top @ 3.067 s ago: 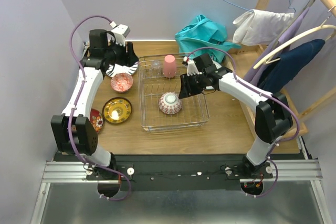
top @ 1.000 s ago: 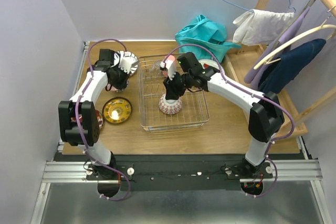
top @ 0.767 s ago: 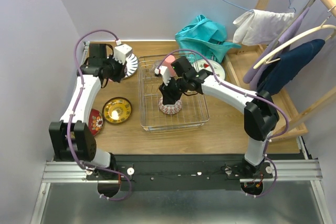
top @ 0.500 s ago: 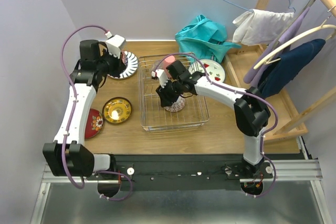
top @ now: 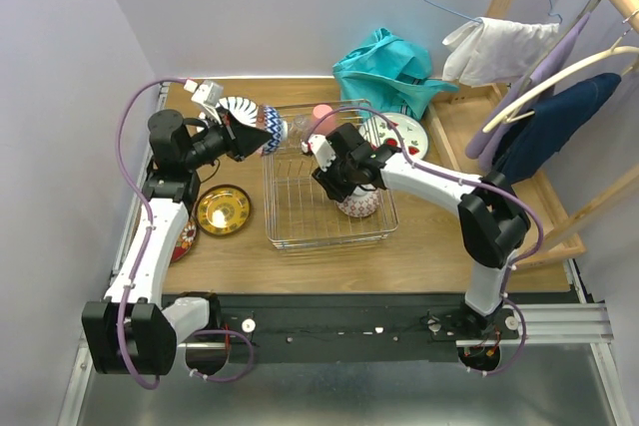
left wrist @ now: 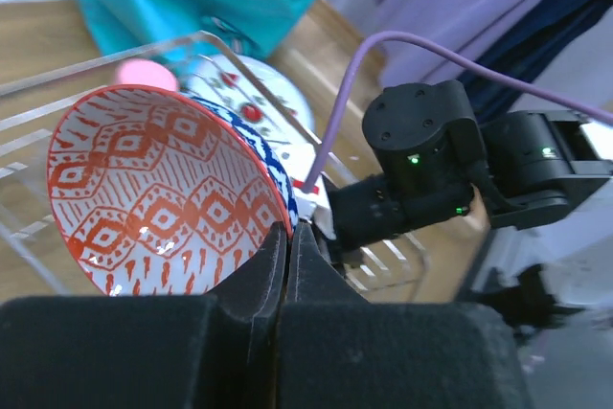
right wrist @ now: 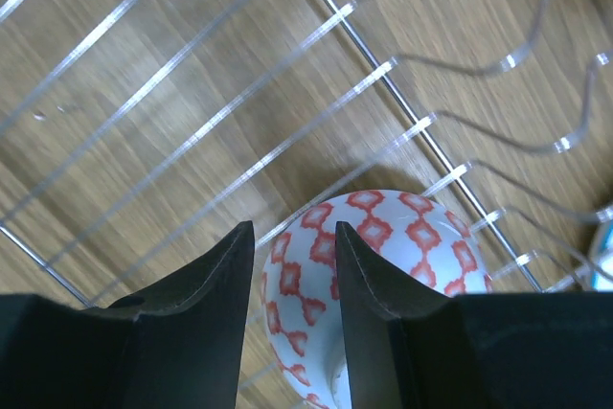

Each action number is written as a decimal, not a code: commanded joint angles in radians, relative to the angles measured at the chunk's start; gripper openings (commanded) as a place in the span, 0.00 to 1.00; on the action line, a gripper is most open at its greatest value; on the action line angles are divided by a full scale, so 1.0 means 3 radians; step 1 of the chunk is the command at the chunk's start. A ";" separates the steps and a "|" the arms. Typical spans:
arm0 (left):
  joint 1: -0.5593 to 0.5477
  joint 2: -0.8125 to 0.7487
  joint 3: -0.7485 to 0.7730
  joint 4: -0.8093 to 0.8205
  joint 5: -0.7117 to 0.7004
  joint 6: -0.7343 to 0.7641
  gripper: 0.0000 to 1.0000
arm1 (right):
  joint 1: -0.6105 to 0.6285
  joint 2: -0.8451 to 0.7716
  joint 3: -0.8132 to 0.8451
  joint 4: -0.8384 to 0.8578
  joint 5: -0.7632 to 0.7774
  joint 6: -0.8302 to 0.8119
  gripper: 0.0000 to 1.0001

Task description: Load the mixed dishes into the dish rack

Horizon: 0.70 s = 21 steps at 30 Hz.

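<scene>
My left gripper point(top: 260, 135) point(left wrist: 289, 227) is shut on the rim of a red-patterned bowl point(top: 273, 134) point(left wrist: 163, 189) with a blue outside, held on edge in the air at the dish rack's point(top: 329, 241) back left corner. Inside the rack, my right gripper point(top: 346, 190) point(right wrist: 294, 232) is part open over the foot of an upturned red-diamond bowl point(top: 359, 207) point(right wrist: 383, 256). A pink cup point(top: 321, 112) stands at the rack's back. On the table lie the dark-striped plate point(top: 237, 107), gold saucer point(top: 222, 210), red saucer point(top: 184, 238) and fruit-marked white plate point(top: 401, 133).
A teal cloth point(top: 384, 67) is heaped behind the rack. A wooden clothes frame point(top: 519, 97) with hangers and garments stands at the right. The left wall runs close beside the left arm.
The left gripper has lifted the bowl off the table and swung it right toward the rack. The right gripper has shifted the upturned bowl to the right inside the rack.
</scene>
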 commanded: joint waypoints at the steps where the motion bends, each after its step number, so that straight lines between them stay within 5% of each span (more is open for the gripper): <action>1: -0.0080 -0.0012 -0.0177 0.1029 0.0380 -0.0921 0.00 | -0.0040 -0.0250 -0.0228 0.0018 0.0454 -0.0147 0.47; 7: -0.0188 0.0167 -0.0356 0.1398 0.0411 -0.1223 0.00 | -0.0137 -0.0470 -0.0167 -0.0074 0.0364 -0.0101 0.45; 12: -0.0499 0.0289 -0.0341 0.1030 0.0068 -0.1290 0.00 | -0.0147 -0.0746 0.0186 -0.0181 0.0010 0.0042 0.45; 16: -0.0689 0.0336 -0.0386 0.0861 -0.0207 -0.1341 0.00 | -0.0147 -0.0914 0.0350 -0.0161 0.0173 0.0068 0.47; 21: -0.0857 0.0474 -0.0657 0.1275 -0.0290 -0.1540 0.00 | -0.0147 -0.0976 0.0401 -0.0146 0.0403 0.0027 0.48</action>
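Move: My left hand holds the blue bowl by its rim. The free middle of the rack lies about 11 cm to its right, level ahead and some 26 cm below; the upside-down bowl in the rack is about 23 cm right, 2 cm back. For my right hand, that upside-down bowl sits roughly 6 cm right, 2 cm back and 4 cm below, while the pink cup stands some 16 cm ahead and 2 cm right. I draw my right hand off the upside-down bowl, first about 3.5 cm to the right beside it, then straight up some 15 cm, fingers staying half open. Meanwhile my left hand keeps the blue bowl's rim pinched and carries it right over the rack, then also lower, tipping the fingers down and turning them slightly clockwise. ##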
